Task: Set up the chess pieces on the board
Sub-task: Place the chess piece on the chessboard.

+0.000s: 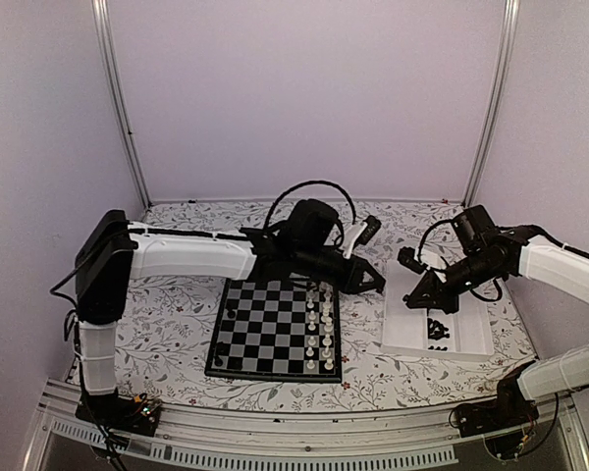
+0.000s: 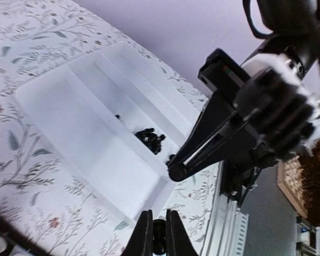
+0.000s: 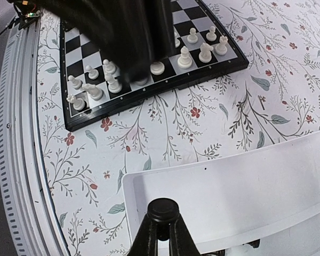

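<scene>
The board (image 1: 275,329) lies in the middle of the table, with white pieces (image 1: 319,329) along its right columns. Loose black chess pieces (image 1: 437,329) lie heaped in the white tray (image 1: 471,343). They show as a small pile (image 2: 151,140) in the left wrist view. My left gripper (image 2: 159,234) hovers between board and tray, shut on a black chess piece (image 2: 159,237). My right gripper (image 3: 164,229) hangs over the tray's left side, shut on another black piece whose round base (image 3: 164,209) faces the camera.
The tray (image 2: 85,117) has long dividers. My left arm (image 1: 196,253) stretches across the board's far side, close to my right gripper (image 1: 414,299). The right arm (image 2: 266,112) fills the right of the left wrist view. A metal rail (image 3: 18,160) runs along the table's near edge.
</scene>
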### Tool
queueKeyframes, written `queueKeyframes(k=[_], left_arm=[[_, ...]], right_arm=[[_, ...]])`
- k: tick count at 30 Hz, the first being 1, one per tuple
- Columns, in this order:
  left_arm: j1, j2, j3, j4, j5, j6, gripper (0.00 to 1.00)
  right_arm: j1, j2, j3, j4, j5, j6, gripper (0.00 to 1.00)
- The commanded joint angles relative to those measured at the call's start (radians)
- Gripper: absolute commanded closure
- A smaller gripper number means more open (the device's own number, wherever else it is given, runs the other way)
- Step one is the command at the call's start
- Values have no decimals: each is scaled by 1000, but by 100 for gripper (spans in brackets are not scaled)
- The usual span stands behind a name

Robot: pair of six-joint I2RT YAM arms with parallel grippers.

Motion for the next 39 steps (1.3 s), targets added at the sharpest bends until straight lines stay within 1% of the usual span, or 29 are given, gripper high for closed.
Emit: queueKeyframes(k=[1,3,5,7,9,13,16,19,29,39], left_arm=[[50,-177,-47,-308,-243,201,100],[68,-236,-81,-414,-358,256,100],[100,-278,-120,-501,-437,278,100],[148,-313,-161,-570,-444,286,100],[213,-338,-204,-598,-471,292,100],[303,-338,-255,-619,-478,316,100],[345,-306,-251,-622,-490,330,100],[376,-263,-233,-622,-464,333,100],[410,-145,-198,-578,-455,289,100],[434,-106,-195,-542,-466,275,100]], right_arm=[[-25,37,-42,114,-28,-13,100],[-35,66,-25,145,-43,-11,100],[-33,103,0,154,-43,-6,100],[-34,114,-5,175,-4,-6,100],[-34,109,-25,200,11,-4,100],[-34,108,-39,207,29,2,100],[-34,99,-48,209,22,4,100],[-33,101,-52,209,16,4,100],[-33,87,-56,207,31,4,99],[-31,88,-58,204,33,1,99]])
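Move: The left hand, already holding a small black piece, is bound for the far-left corner squares of the chessboard, about 29 cm to its left, 14 cm ahead and 17 cm below. The far end of the white pieces lies roughly 14 cm ahead and 11 cm left; the lone black piece on the left edge is about 4 cm ahead and 32 cm left. From the right hand those squares lie some 14 cm ahead and 35 cm left, about 14 cm down. Leftward in a fast sweep of nearly 30 cm and some 13 cm forward, the left hand carries its black piece over the board, rising a little before sinking towards the far-left corner squares; its fingers swing to point mostly down and the grip stays shut. The right hand keeps its own black piece, easing slightly forward and down over the white tray, then holding. ##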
